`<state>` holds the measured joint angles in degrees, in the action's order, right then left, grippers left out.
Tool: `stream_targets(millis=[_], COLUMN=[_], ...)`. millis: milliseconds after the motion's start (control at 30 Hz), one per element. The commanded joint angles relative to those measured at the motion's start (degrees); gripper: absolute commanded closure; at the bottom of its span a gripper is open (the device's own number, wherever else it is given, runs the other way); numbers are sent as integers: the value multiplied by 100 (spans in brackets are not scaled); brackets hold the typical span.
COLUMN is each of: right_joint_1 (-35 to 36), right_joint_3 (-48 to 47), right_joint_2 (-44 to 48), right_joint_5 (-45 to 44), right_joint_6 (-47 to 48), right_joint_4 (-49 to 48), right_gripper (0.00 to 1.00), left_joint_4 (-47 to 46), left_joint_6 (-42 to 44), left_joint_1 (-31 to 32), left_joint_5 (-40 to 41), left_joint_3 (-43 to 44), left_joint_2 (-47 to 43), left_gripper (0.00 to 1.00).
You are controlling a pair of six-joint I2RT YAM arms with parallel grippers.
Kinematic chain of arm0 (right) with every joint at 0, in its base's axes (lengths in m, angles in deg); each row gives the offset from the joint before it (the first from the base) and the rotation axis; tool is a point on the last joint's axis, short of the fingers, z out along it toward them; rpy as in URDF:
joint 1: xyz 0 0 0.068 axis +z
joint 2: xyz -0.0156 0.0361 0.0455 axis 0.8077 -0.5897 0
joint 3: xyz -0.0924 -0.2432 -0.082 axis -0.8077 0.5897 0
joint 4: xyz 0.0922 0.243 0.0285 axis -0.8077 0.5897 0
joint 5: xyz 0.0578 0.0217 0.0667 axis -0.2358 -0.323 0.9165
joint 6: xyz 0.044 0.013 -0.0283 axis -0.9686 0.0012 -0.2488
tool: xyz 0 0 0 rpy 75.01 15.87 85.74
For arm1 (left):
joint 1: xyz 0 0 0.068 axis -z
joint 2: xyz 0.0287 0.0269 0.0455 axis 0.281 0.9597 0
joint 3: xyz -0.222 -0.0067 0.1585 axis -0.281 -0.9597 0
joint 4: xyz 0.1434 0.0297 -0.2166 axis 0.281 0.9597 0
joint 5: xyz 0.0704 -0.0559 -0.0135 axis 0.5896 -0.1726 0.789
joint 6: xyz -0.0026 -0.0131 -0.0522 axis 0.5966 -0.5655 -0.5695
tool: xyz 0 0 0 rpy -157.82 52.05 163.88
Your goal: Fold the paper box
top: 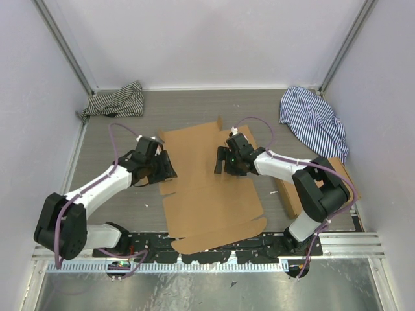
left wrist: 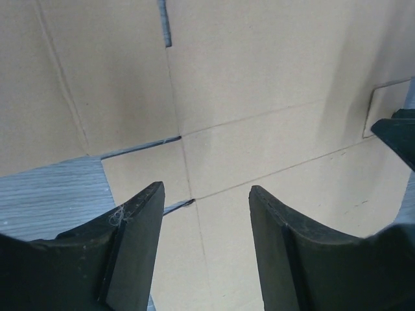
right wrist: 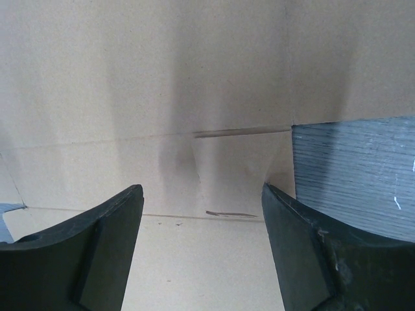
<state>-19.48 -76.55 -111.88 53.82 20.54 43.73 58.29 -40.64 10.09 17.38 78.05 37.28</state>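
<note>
The paper box [top: 204, 194] lies unfolded and flat in the middle of the table, a large brown die-cut sheet with flaps, creases and slits. My left gripper [top: 163, 170] hovers at its left edge, jaws open, nothing between them; in the left wrist view the gripper [left wrist: 206, 194] looks down on creased cardboard [left wrist: 259, 97] and a slit. My right gripper [top: 225, 163] is over the sheet's right upper part, open and empty. The right wrist view shows that gripper [right wrist: 202, 191] above cardboard [right wrist: 162, 78] with two short slots, beside the sheet's edge.
A second brown cardboard box [top: 343, 181] lies at the right under my right arm. A dark striped cloth [top: 117, 102] is bunched at the back left, a blue striped cloth [top: 314, 120] at the back right. Grey table [right wrist: 356, 175] shows beside the sheet. Walls enclose three sides.
</note>
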Motion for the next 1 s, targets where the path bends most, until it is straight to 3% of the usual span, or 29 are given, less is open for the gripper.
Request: stream_targets(millis=[0, 400, 967], right_joint_1=[12, 13, 15], right_joint_3=[212, 205, 237], right_joint_2=[-352, -275, -308], right_joint_5=[132, 97, 132], right_joint_6=[-101, -74, -62], right_joint_4=[153, 206, 197], right_gripper=[21, 21, 21], left_joint_4=[466, 964, 539], left_joint_6=[-41, 201, 121], left_joint_1=[23, 36, 507], left_joint_5=[147, 556, 579], left_joint_3=[35, -191, 41], left_joint_2=[-23, 378, 1319], left_gripper=[38, 34, 36])
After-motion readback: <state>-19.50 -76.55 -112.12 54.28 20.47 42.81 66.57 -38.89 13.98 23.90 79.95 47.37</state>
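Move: Over the left edge of the flattened box, the left hand is about 6 cm above the small left tab, whose middle lies some 2 cm back and 2 cm to the hand's left. The left side flap is roughly 6 cm ahead of this hand and 6 cm to its left, at the same level as the tab. From the right hand, that left tab lies about 19 cm left and 5 cm back, roughly 2 cm lower. Sinking about 5 cm, the left hand first draws back and left, then eases about a centimetre back to the right, bringing its open fingers down around the small left tab. The wrist tips some 20 degrees, turning the fingers more steeply downward; they stay open. The right hand holds still, open, with its right fingertip still at the crease of the right tab. ##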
